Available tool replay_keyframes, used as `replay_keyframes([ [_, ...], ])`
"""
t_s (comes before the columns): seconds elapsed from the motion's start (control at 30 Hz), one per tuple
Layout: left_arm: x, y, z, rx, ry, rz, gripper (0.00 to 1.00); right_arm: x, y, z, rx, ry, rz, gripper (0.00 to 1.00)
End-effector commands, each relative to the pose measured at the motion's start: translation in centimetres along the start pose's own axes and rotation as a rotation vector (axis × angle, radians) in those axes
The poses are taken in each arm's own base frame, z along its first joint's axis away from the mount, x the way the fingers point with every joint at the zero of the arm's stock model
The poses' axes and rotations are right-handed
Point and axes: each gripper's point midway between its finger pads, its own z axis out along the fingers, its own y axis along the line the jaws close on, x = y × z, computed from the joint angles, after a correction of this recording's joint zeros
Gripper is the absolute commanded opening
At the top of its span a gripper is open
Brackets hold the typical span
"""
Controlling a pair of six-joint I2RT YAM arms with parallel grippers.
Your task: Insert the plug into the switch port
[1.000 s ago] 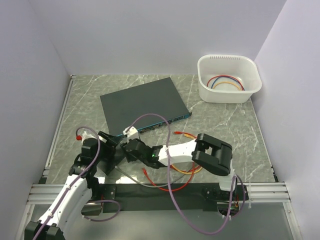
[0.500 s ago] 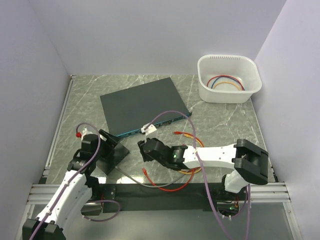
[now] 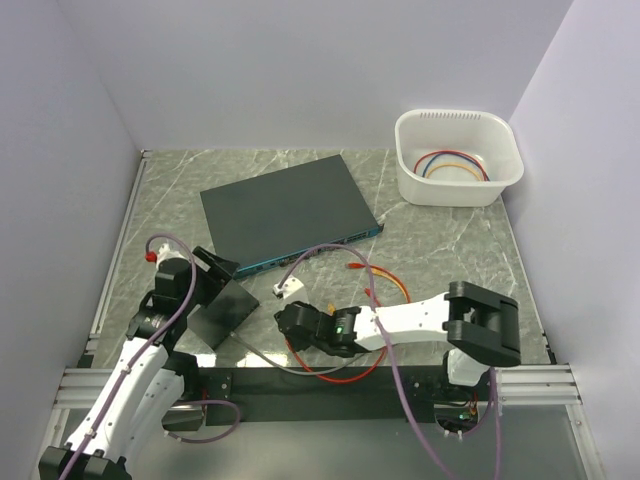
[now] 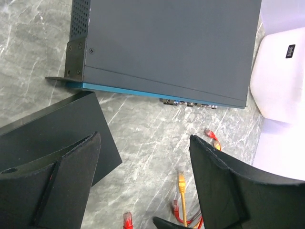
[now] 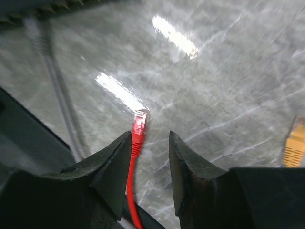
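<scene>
The switch (image 3: 285, 205) is a flat dark grey box with a teal front edge (image 4: 143, 90) and small sockets (image 4: 188, 102). A red plug (image 5: 138, 126) lies on the marble between my right gripper's fingers, close against the left finger (image 5: 112, 162), its red cable running back under the jaws. My right gripper (image 3: 290, 322) (image 5: 149, 138) is low over the table near the front edge, open with a narrow gap. My left gripper (image 3: 215, 285) (image 4: 144, 138) hangs wide open and empty in front of the switch.
A black slab (image 3: 225, 310) (image 4: 52, 133) lies under the left gripper. Loose yellow (image 4: 181, 180) and red (image 4: 127, 220) plugs and red cable loops (image 3: 335, 375) lie nearby. A white bin (image 3: 410, 175) with cables stands back right. A white camera mount sits on my right gripper.
My right gripper moved from beside the black slab rightward, then down toward the near edge over the red plug, and its jaws narrowed. The left arm drew back slightly.
</scene>
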Motion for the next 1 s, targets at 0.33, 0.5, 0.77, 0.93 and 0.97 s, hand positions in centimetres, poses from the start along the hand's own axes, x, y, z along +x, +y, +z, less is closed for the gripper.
replay_keyframes([
  [0.33,-0.8,-1.0,-0.6,0.027,-0.030,0.032,0.81,2.2,2.0,1.0,0.002,0.072,0.009,0.41],
  [0.5,-0.8,-1.0,-0.6,0.027,-0.030,0.034,0.81,2.4,2.0,0.9,0.003,0.077,0.011,0.40],
  [0.77,-0.7,-0.8,-0.5,0.024,-0.028,0.037,0.81,3.6,1.6,1.4,0.022,0.098,0.004,0.27],
  [0.93,-0.8,-0.9,-0.3,0.026,-0.030,0.046,0.80,3.4,1.3,1.4,0.010,0.061,0.005,0.11],
  [0.97,-0.7,-1.2,-0.3,0.043,-0.021,0.054,0.80,3.0,1.4,1.1,-0.007,0.038,-0.002,0.06],
])
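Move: The right hand's aim is the loose red plug on the table, about 2 cm back from the hand, 1 cm to its left and 4 cm below. Down at that same level, the grey plug lies some 12 cm left and 1 cm back, and the yellow plug about 9 cm right and 5 cm ahead. The small black box is roughly 13 cm left and 3 cm ahead. From the left hand, the red plug is about 16 cm back, 10 cm right and 11 cm below. Down and back towards the base goes the right hand, about 4 cm in all: it sinks quickly onto the red plug first, then eases back over the plug while coming down the last bit. With the hand almost at rest, the part-open fingers close from either side and pinch the red boot behind the clear connector. ##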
